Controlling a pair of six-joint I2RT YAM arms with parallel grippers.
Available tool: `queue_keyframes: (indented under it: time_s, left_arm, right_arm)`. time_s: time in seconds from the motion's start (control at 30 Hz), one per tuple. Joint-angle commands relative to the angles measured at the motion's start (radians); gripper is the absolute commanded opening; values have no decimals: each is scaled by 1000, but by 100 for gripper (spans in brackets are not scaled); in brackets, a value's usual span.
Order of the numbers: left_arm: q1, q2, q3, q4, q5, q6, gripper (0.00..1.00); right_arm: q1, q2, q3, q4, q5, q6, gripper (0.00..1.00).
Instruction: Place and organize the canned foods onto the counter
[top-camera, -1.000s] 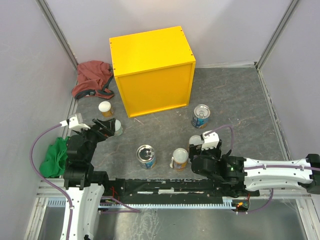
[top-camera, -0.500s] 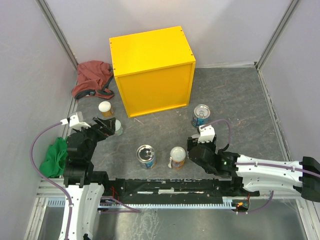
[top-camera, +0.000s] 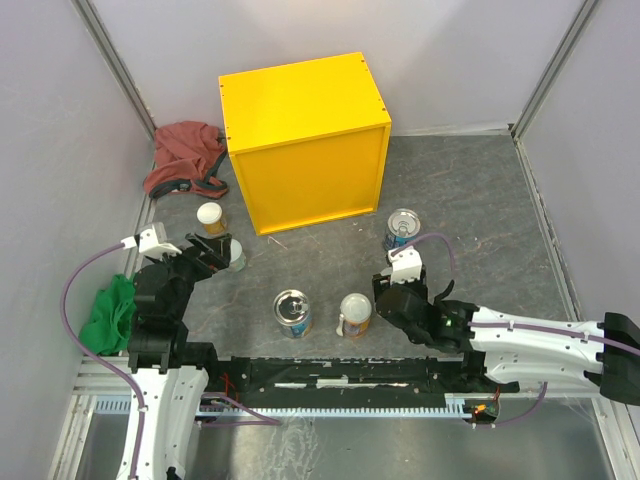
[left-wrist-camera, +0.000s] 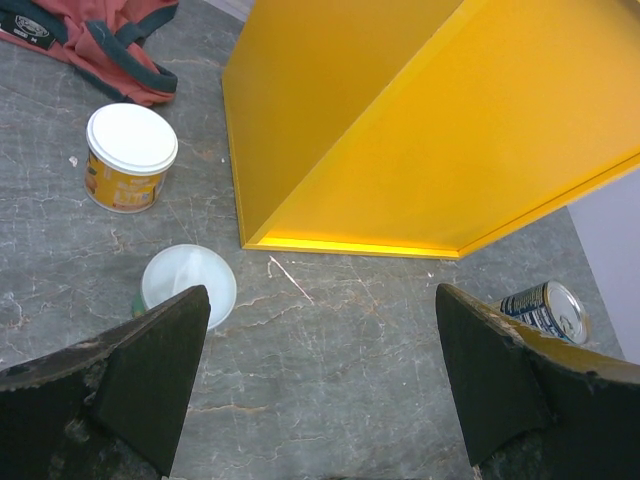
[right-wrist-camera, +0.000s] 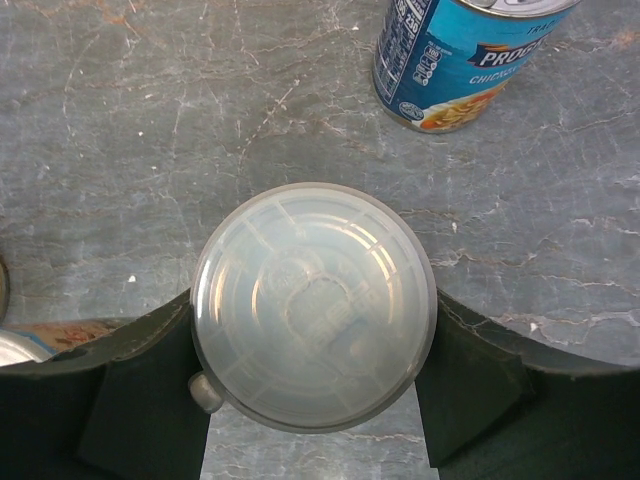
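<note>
The counter is a big yellow box at the back. My right gripper is shut on a white-lidded can, a finger pressing each side; in the top view the right gripper hides that can. A blue-labelled tin stands just beyond it. Near the front stand another silver-topped tin and an orange-labelled can. My left gripper hangs open over bare floor, with a clear-lidded can by its left finger and a short white-lidded can farther off.
A red cloth lies left of the yellow box and a green cloth lies by the left wall. Grey walls close in the floor on three sides. The arms' base rail runs along the near edge.
The right gripper has slid forward and left around the white-lidded can and closed on it. The left arm has hardly moved and stays open.
</note>
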Motion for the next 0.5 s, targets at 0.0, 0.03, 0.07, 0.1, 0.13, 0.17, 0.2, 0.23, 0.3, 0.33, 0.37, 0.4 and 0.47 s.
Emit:
queue_keyframes:
  time_s: [0.0,0.03,0.07,0.1,0.13,0.17,0.2,0.23,0.3,0.33,0.37,0.4,0.47]
  left_arm:
    - [4,0,-10,71,-12,30,100]
    - [3,0,-10,73,-14,30,100]
    - [3,-1,-13,74,-14,29,100]
    - [4,-2,-13,77,-16,29,100]
    - [3,-4,-15,79,-17,29,100]
    - [3,-6,-17,81,-17,27,100]
    - [3,-8,-18,83,-19,26,100]
    - [4,-9,-21,84,-20,25,100]
    - [4,-13,-23,87,-21,21,100]
    - [3,-14,-26,89,-21,20,100]
    - [3,-16,-27,90,-21,18,100]
    - [3,-18,-29,91,-22,17,100]
    - [3,-22,-30,94,-19,15,100]
  right_arm:
    - [-3,-6,118,-2,40,-72,5]
    - [-3,-5,133,-8,41,-83,3]
    - [-3,-5,146,-12,43,-93,2]
    - [-3,-7,158,-17,46,-101,1]
    - [-3,-8,169,-20,49,-109,1]
    - [-2,-8,181,-24,49,-118,1]
    - [-3,-9,193,-27,49,-127,1]
    - [-2,-10,205,-31,49,-133,1]
    - [-3,-10,230,-40,51,-147,1]
    - [-3,-12,241,-45,52,-154,1]
    - [-3,-15,252,-48,54,-159,1]
    - [-4,-18,264,-53,56,-166,1]
    - [-3,-22,291,-68,63,-180,1]
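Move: The clear-lidded can is already gripped in the right hand, low over the counter. The yellow box, its likely place, has its middle about 23 cm ahead, 19 cm left and 8 cm higher. From this hand, the blue soup can stands some 12 cm ahead and 3 cm right, and the white-lidded can about 8 cm left and 5 cm back. From the left hand the box lies about 20 cm ahead, 22 cm right, 4 cm lower. The right hand keeps its grip on the clear-lidded can and lifts it almost straight up, about 5 cm. ##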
